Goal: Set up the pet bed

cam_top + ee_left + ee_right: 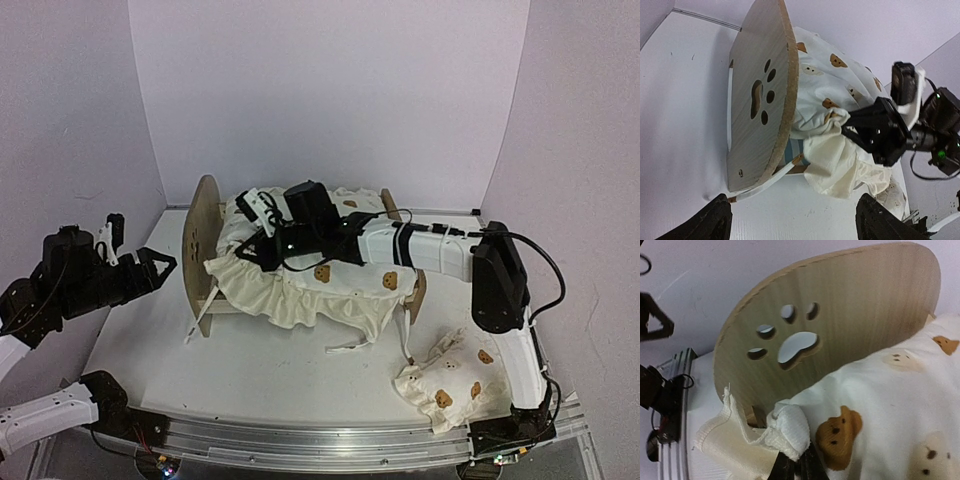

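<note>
The pet bed (205,250) stands mid-table, its paw-print headboard (760,100) on the left and a strip of its striped base (792,150) showing underneath. The cream bear-print cushion (300,290) lies bunched over the frame, its ruffle hanging off the near side. My right gripper (247,250) reaches across the bed and is shut on the cushion's corner (790,427) close to the headboard (840,315). In the left wrist view that gripper (846,128) pinches the fabric. My left gripper (160,268) hovers open left of the headboard, its fingers (715,220) apart with nothing between them.
A small bear-print pillow (445,390) lies at the front right beside the right arm's base. Loose white ties (350,345) trail onto the table in front of the bed. White walls close in the back and both sides.
</note>
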Controlling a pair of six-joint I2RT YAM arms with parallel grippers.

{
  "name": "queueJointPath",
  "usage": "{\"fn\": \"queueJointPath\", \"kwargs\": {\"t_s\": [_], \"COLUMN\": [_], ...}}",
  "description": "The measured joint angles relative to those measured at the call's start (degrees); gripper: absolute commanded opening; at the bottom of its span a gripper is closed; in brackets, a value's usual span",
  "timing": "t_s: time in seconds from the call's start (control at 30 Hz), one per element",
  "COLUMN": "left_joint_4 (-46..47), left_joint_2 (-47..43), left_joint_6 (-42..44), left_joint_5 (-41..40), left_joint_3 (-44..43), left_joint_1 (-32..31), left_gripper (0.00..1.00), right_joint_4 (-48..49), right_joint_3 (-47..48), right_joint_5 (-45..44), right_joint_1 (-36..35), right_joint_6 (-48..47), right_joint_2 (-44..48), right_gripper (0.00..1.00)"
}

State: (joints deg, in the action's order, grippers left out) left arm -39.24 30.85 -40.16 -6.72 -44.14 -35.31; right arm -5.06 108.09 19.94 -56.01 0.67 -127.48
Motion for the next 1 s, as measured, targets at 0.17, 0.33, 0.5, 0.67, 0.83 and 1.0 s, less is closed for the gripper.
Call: {"fn": "queueJointPath", "kwargs": {"t_s": [0.17, 0.33, 0.5, 0.67, 0.83, 1.0], "left_joint_4": [0.0, 0.5, 1.7, 4.1, 14.8, 24.4], "left_joint_2": [0.7, 1.7, 7.0, 12.7, 12.3, 12.6], "left_joint_6": [2.3, 3.3, 6.0, 11.6, 21.5, 33.5], "left_joint_5": [3.7, 7.7, 13.6, 15.7, 15.7, 16.3], "left_joint_3": [-1.6, -3.0, -5.0, -7.1, -4.7, -1.5], "left_joint_1": [0.0, 0.0, 0.0, 0.0, 0.0, 0.0], "left_gripper": [0.83, 0.72, 0.56, 0.45, 0.48, 0.48], "right_joint_4": [-0.2, 0.8, 1.8, 4.4, 8.1, 10.6], "right_joint_3": [0.0, 0.1, 0.7, 0.7, 0.7, 0.7], "right_joint_5": [10.6, 17.0, 21.1, 23.6, 25.8, 28.0], "right_joint_1": [5.5, 6.9, 7.4, 8.7, 10.5, 11.8], "right_joint_6": [12.6, 21.2, 26.6, 31.7, 37.6, 41.7], "right_joint_2": [0.0, 0.0, 0.0, -0.1, -0.2, -1.2], "right_gripper": [0.00, 0.00, 0.00, 0.00, 0.00, 0.00]}}
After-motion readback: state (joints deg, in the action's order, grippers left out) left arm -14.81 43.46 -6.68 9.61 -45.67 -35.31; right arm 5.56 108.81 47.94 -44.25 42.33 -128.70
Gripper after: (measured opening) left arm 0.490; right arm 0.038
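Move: The right hand already grips the ruffled near-left corner of the cover, above the pet bed; the bed's middle lies about 15 cm to its right, 3 cm ahead and 12 cm lower. The headboard stands some 10 cm to its left, 2 cm ahead, and the loose tie about 10 cm left and 9 cm back, 12 cm down. From the left hand, open and empty, the held corner is roughly 18 cm right, 7 cm ahead and a little lower, the headboard about 9 cm right and 10 cm ahead. Forward, up and to the right, about 4 cm each way, the right hand carries the pinched cover corner away from the headboard and over the bed, rolling some 40 degrees and bringing its fingers nearly level. The left hand swings right about 8 cm towards that corner, then lifts and edges forward, fingertips tipping up and turning clockwise while they close from wide to about half open, still empty. ##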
